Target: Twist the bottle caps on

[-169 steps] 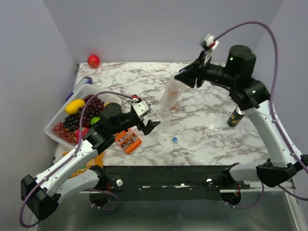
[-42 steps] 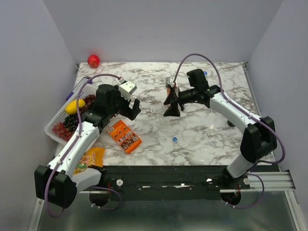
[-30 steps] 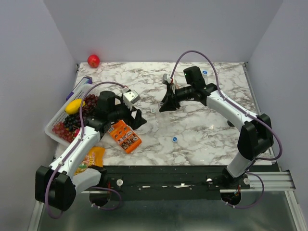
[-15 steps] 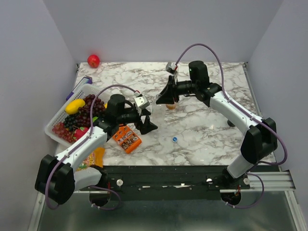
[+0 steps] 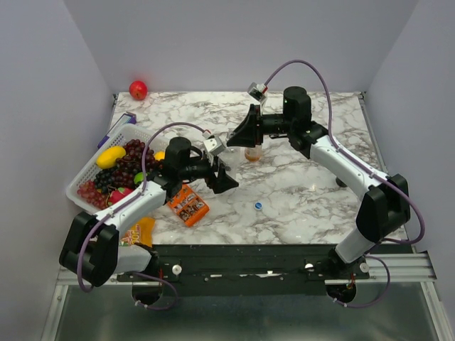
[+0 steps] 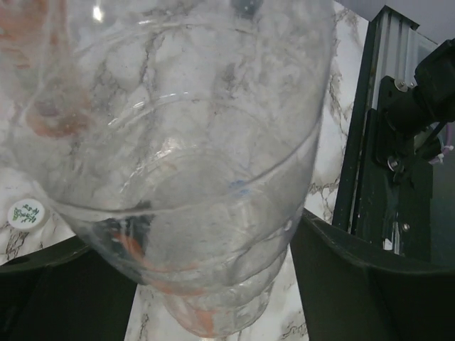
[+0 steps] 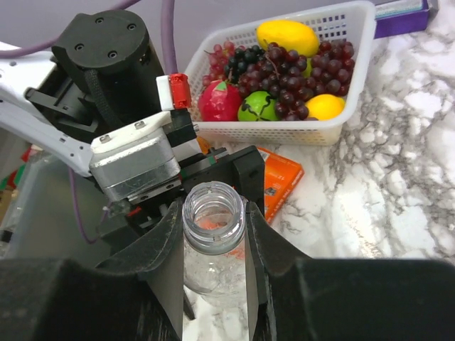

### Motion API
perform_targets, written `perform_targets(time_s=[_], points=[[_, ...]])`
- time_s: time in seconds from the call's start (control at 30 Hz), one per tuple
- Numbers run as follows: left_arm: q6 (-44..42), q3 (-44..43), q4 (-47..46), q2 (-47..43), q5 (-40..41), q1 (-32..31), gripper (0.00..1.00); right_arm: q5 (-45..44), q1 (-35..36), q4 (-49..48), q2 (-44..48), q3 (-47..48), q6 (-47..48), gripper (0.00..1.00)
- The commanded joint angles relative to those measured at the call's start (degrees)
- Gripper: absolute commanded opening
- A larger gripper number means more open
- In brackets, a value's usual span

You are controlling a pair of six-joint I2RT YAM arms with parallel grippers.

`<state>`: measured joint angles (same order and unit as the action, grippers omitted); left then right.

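Observation:
An uncapped clear bottle (image 7: 213, 234) stands upright, and my right gripper (image 7: 213, 213) is shut on its neck from the side. In the top view that right gripper (image 5: 243, 138) is at mid-table. My left gripper (image 5: 223, 177) is open, with a dark finger on each side of the bottle's body (image 6: 185, 156), close to its walls. One left finger (image 7: 250, 174) shows behind the bottle. The orange bottle (image 5: 253, 153) stands just right of them. A blue cap (image 5: 257, 206) lies nearer the front edge. A whitish cap (image 6: 26, 213) lies on the marble beside the bottle.
A white basket (image 5: 87, 186) of grapes and fruit sits at the left edge, also in the right wrist view (image 7: 284, 135). An orange packet (image 5: 188, 204) lies under the left arm. A red ball (image 5: 138, 89) rests at the back left, a yellow bag (image 5: 136, 231) at the front left.
My left gripper has swung right, from beside the basket to around the clear bottle, and its jaws have narrowed a little. The right gripper has kept its hold on the bottle's neck.

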<state>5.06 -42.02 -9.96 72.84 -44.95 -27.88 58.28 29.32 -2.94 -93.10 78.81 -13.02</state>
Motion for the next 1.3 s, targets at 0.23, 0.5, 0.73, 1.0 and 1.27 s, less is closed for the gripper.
perform_targets(time_s=[0.23, 0.5, 0.73, 1.0, 1.27], points=[[-1.10, -0.61, -1.73, -0.94, -5.86, 0.54, 0.55, -1.74, 0.39, 14.23, 3.18, 6.60, 11.23, 0.54], [-4.62, 1.06, 1.34, -7.35, -0.77, 6.69, 0.24, -11.60, -1.99, 46.87, 13.19, 4.10, 50.02, 0.66], [-7.61, 0.71, 3.98, -10.26, 4.25, 12.14, 0.00, -18.90, -0.59, 49.79, 14.09, -12.17, 72.06, 0.66], [-3.58, 3.26, 3.54, -13.16, 4.70, 14.69, 0.00, -29.45, 6.71, 40.74, 7.16, -20.88, 75.08, 0.65], [-3.74, 5.37, 6.44, -16.67, 5.57, 17.68, 0.00, -32.70, 8.91, 36.60, 0.91, -22.12, 75.50, 0.65]])
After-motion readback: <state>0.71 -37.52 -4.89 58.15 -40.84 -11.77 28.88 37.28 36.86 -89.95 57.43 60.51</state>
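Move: The clear bottle stands between the left hand's fingers, its middle about 5 cm above them; the right hand still holds it by the neck, so that middle is some 7 cm below the right hand. From the right hand the loose blue cap lies about 8 cm back, 8 cm to the right and 31 cm down; the white cap is about 7 cm ahead and 3 cm left, also on the table. From the left hand the orange bag is 6 cm back, 17 cm left and 20 cm down. The clear bottle changes hands: the left fingers finish closing around its lower body, then the right fingers open and let go of its neck. The right hand backs off to its right, then drops about 24 cm, drawing back some 8 cm and tipping steeply down towards the blue cap, fingers open. The left hand carries the bottle about 10 cm left, with a little forward and up, turning counter-clockwise. ##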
